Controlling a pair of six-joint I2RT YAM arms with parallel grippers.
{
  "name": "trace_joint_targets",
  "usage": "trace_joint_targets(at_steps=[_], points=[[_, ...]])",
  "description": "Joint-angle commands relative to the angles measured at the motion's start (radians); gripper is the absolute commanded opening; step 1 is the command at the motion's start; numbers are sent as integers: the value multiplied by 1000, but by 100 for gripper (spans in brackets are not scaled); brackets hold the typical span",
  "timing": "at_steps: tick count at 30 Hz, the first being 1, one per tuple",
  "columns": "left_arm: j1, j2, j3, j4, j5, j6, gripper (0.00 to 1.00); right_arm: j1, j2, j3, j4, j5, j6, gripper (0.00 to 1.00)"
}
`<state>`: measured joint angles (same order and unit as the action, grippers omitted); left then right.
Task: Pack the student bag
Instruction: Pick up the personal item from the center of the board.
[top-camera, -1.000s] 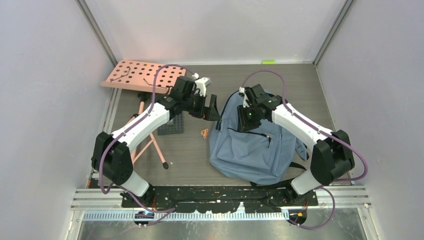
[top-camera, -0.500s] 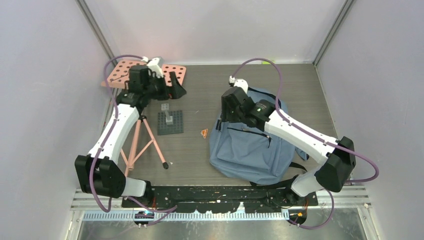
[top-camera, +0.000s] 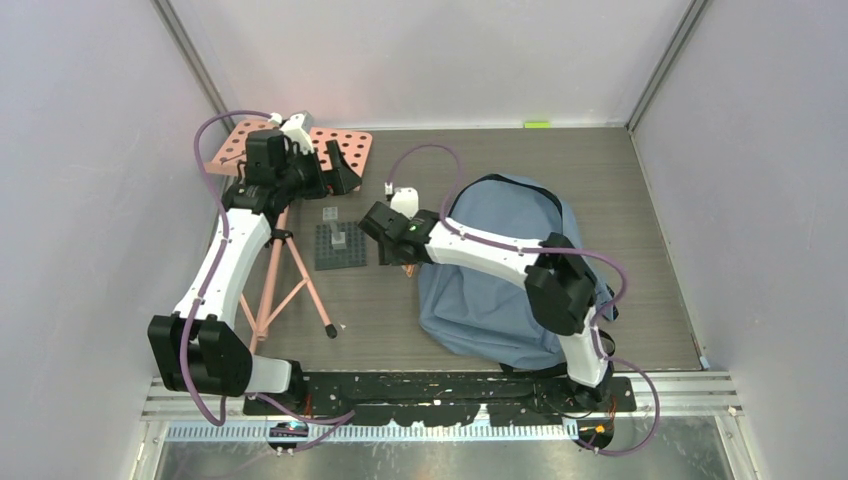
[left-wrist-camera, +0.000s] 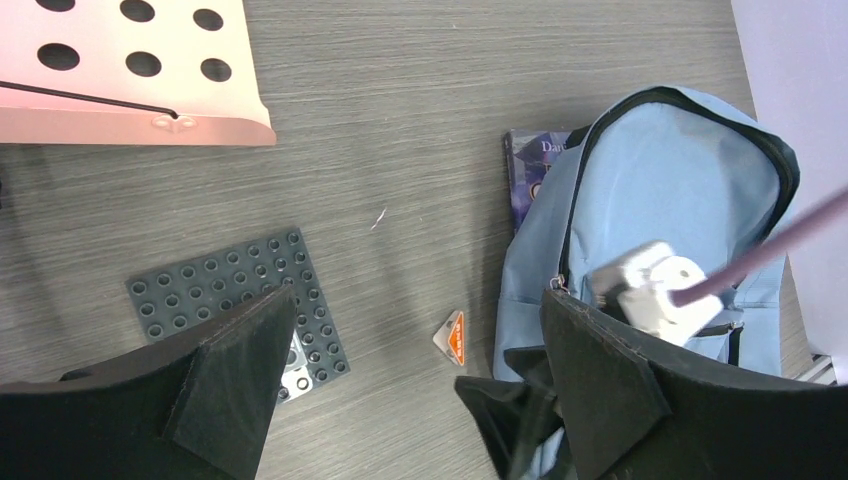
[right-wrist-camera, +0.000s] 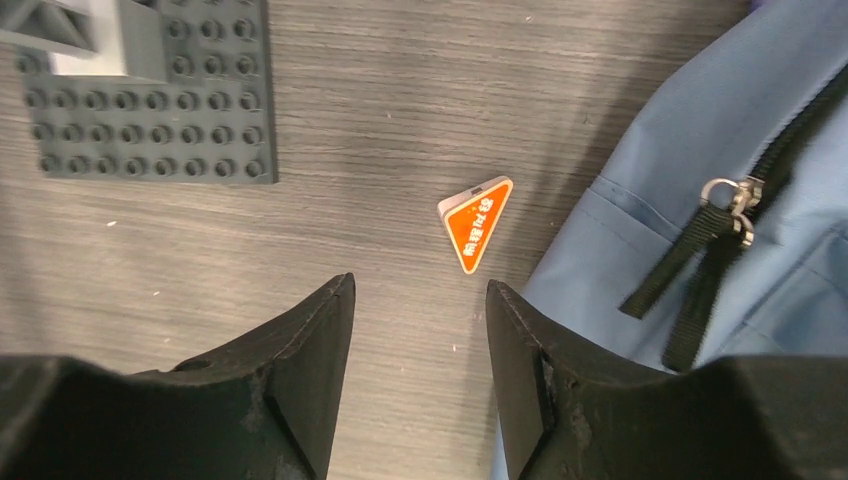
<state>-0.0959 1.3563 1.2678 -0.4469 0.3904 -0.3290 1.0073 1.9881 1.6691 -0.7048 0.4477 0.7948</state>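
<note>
The student bag (top-camera: 510, 290) lies flat on the right half of the table, a blue-grey backpack with a black zipper arc round its top (left-wrist-camera: 680, 190) and black zip pulls (right-wrist-camera: 725, 195). My right gripper (top-camera: 385, 252) hangs just left of the bag, over bare table. Its jaws (right-wrist-camera: 420, 285) are open and hold nothing. A small orange triangular tag (right-wrist-camera: 476, 225) lies just ahead of them. My left gripper (top-camera: 345, 172) is at the back left by the pink board, open wide and empty (left-wrist-camera: 418, 300).
A pink pegboard (top-camera: 345, 145) sits at the back left above a pink tripod (top-camera: 290, 290). A dark grey studded baseplate (top-camera: 340, 250) with small bricks lies left of the tag. A book's corner (left-wrist-camera: 530, 170) shows from under the bag's left edge.
My right arm has swung left off the bag and now sits low beside the orange tag, jaws wider than a second ago. The left arm has gone back to the pegboard.
</note>
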Motion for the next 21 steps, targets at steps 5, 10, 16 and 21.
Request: trace_joint_targets(at_steps=[5, 10, 16, 21], points=[[2, -28, 34, 17, 54, -1, 95, -5, 138, 110, -66, 28, 62, 59], [2, -33, 29, 24, 58, -2, 96, -14, 185, 133, -74, 33, 62, 60], [3, -25, 28, 29, 78, -13, 96, -42, 209, 137, -69, 28, 67, 60], [3, -24, 24, 35, 79, -17, 96, -45, 228, 136, -59, -10, 72, 58]])
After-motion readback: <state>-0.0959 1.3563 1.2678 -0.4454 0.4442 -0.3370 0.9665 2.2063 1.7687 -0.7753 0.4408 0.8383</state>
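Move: The personal item, the small white-and-orange triangle, lies about 11 cm below the right gripper, some 3 cm ahead and 1 cm to its right. The studded grey plate is roughly 12 cm to the gripper's left and 7 cm ahead, also on the table. The backpack's middle is about 21 cm to its right and 2 cm ahead. From the left gripper the item is some 13 cm right, 5 cm back and 25 cm below. Lower the right gripper about 7 cm towards the triangular personal item, quickly at first, then slowing. Let it creep some 1.5 cm forward and slightly right late in the descent, while the wrist turns about 10 degrees so the fingers point more steeply down. Keep the fingers about half open and stop just short of the item, without touching it. ##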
